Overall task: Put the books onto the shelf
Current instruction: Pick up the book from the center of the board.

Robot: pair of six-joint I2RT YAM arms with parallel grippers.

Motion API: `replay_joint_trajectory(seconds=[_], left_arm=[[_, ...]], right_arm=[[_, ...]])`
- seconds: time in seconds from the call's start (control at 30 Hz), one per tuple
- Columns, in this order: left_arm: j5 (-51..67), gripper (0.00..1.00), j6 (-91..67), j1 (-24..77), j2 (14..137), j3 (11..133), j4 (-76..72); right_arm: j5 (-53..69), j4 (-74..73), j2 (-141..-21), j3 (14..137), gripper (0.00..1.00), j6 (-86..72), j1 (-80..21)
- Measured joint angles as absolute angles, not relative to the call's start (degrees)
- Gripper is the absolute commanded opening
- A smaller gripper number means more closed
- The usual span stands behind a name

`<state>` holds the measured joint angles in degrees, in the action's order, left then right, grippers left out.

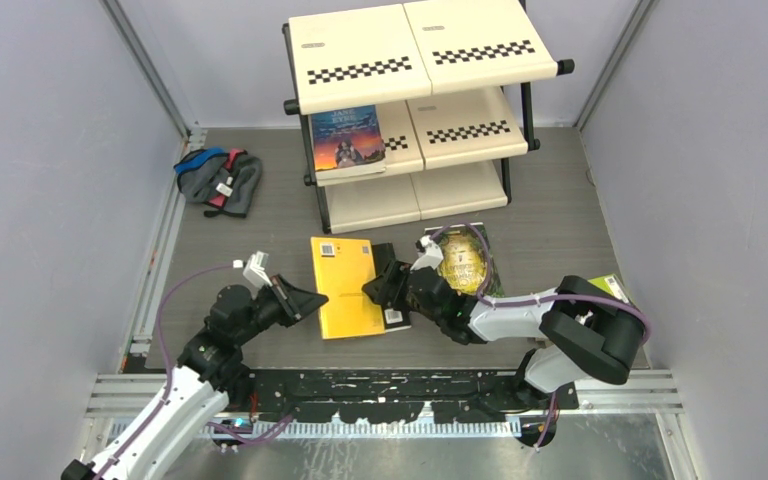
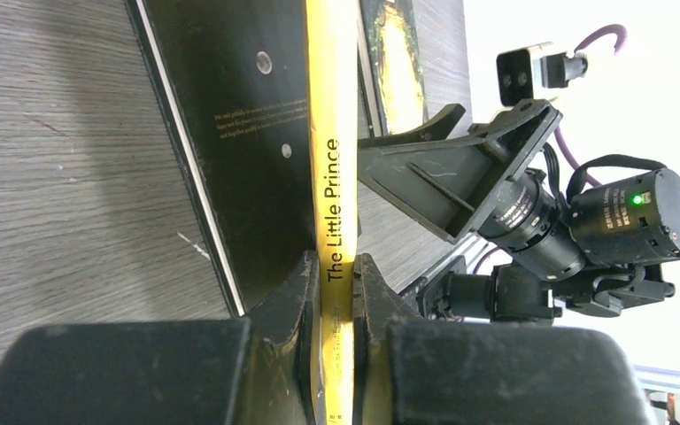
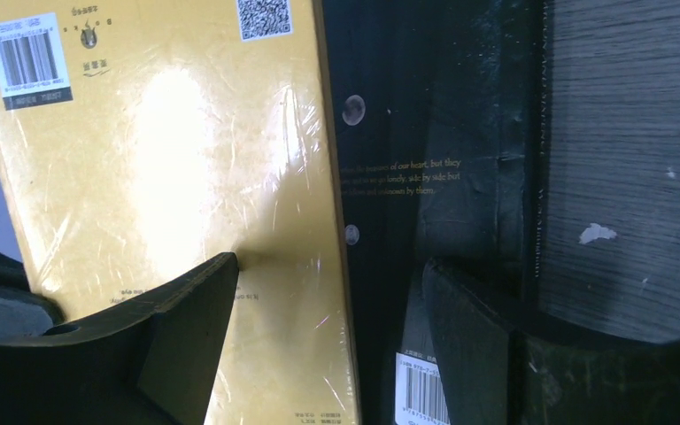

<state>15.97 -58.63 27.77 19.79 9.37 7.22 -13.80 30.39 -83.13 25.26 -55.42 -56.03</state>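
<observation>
A yellow book (image 1: 345, 285) titled "The Little Prince" (image 2: 332, 177) is held up mid-table, partly over a black book (image 1: 396, 318). My left gripper (image 1: 310, 300) is shut on the yellow book's spine edge (image 2: 336, 266). My right gripper (image 1: 385, 285) stands open at the yellow book's right edge. One finger (image 3: 186, 310) is over the yellow cover (image 3: 168, 159) and the other is over the black book (image 3: 390, 177). A dark green-gold book (image 1: 465, 262) lies behind the right wrist. A blue book (image 1: 345, 138) rests on the middle tier of the shelf (image 1: 420, 45).
A grey-blue cloth bundle (image 1: 220, 180) lies at the far left near the wall. A lime green book (image 1: 610, 288) peeks out beside the right arm's elbow. The shelf's black frame stands just behind the books. Grey walls close in both sides.
</observation>
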Motion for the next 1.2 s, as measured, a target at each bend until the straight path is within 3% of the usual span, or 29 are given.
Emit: replay_joint_trajectory(seconds=[1.2], left_arm=[[13.0,0.00,-73.1,27.7,13.3,7.6,1.8]], right_arm=[[-3.0,46.7,-82.3,21.8,0.80,-61.4,-54.9]])
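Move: The yellow book is already pinched by its left edge in the left hand. Its middle is about 6 cm to that hand's right, 2 cm ahead and slightly lower. From the open right hand, whose fingers sit at the book's right edge, that middle is roughly 6 cm left, level fore and aft and a little higher. The black book lies 1 cm back from the right hand and 4 cm below; the green-gold book is 18 cm right of it and 5 cm ahead. Still pinching the left edge of the yellow book, the left hand raises it about 4 cm and rolls some 15 degrees, so its fingers come nearer level. The right hand rises with it by about 5 cm and pushes in roughly 3 cm to the left, tipping its fingers up likewise; its jaws stay wide open around the book's right edge, one finger over the cover and one below. ##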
